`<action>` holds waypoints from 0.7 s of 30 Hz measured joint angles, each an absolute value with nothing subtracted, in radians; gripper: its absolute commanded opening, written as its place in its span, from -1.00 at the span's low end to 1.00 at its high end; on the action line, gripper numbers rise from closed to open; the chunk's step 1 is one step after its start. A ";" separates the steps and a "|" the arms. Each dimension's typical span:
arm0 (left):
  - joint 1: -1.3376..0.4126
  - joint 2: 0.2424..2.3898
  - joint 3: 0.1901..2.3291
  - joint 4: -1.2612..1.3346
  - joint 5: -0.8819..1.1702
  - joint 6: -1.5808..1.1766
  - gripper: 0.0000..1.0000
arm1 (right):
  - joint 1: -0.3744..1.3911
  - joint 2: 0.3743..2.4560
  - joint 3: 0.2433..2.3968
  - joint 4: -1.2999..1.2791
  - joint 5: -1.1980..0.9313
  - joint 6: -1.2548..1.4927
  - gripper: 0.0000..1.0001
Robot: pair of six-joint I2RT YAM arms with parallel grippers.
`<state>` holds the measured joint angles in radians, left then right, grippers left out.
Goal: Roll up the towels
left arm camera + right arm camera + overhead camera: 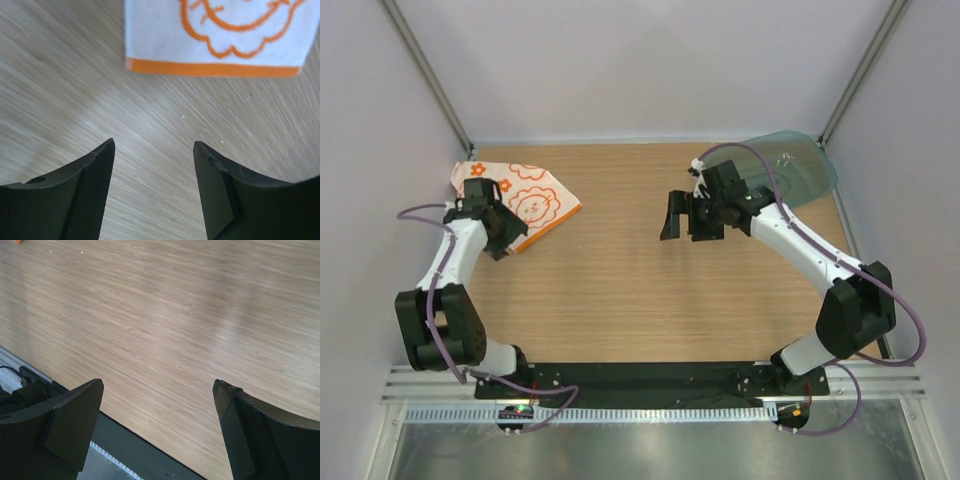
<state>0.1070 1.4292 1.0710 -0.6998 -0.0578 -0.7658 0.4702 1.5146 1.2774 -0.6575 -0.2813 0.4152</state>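
Note:
One towel [535, 200], white with orange flower and lion prints and orange edging, lies folded flat at the table's far left. My left gripper [505, 240] hangs over its near edge. In the left wrist view the towel [215, 35] lies just beyond the fingertips, its orange hem facing them, and the left gripper [154, 145] is open over bare wood with nothing between its fingers. My right gripper [683, 222] hovers right of the table's middle, far from the towel. In its own view the right gripper [157, 382] stands wide open and empty above the wood.
A translucent teal plastic tray [795, 165] rests at the far right corner, behind the right arm. Grey walls enclose the table on three sides. The black base strip [125, 445] along the near edge shows in the right wrist view.

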 measured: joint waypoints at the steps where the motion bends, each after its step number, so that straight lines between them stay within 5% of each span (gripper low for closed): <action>1: 0.128 1.435 1.067 -0.696 -0.064 -0.773 0.36 | 0.482 1.515 1.269 -0.656 -0.281 0.422 0.99; 21: 0.277 1.657 0.996 -0.564 -0.075 -0.863 0.28 | 0.522 1.437 1.199 -0.624 -0.282 0.433 0.99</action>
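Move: The flowered towel's near corner, where its orange hem ends, lies on the table about 4 cm ahead of the left gripper, 3 cm to its left and roughly 11 cm below. The middle of the towel is some 11 cm farther out than that corner, about level with it sideways. From the empty right gripper the same corner is about 36 cm to the left, 3 cm ahead and some 16 cm down. Bring the left gripper down beside the towel's near corner, about 8 cm in all: swing left while sinking, nearly 6 cm, then drop almost straight down. Turn it some 15 degrees counter-clockwise and tip the fingers slightly more downward, keeping them about two-thirds open. Ease the empty right gripper back a couple of centimetres, wide open. ##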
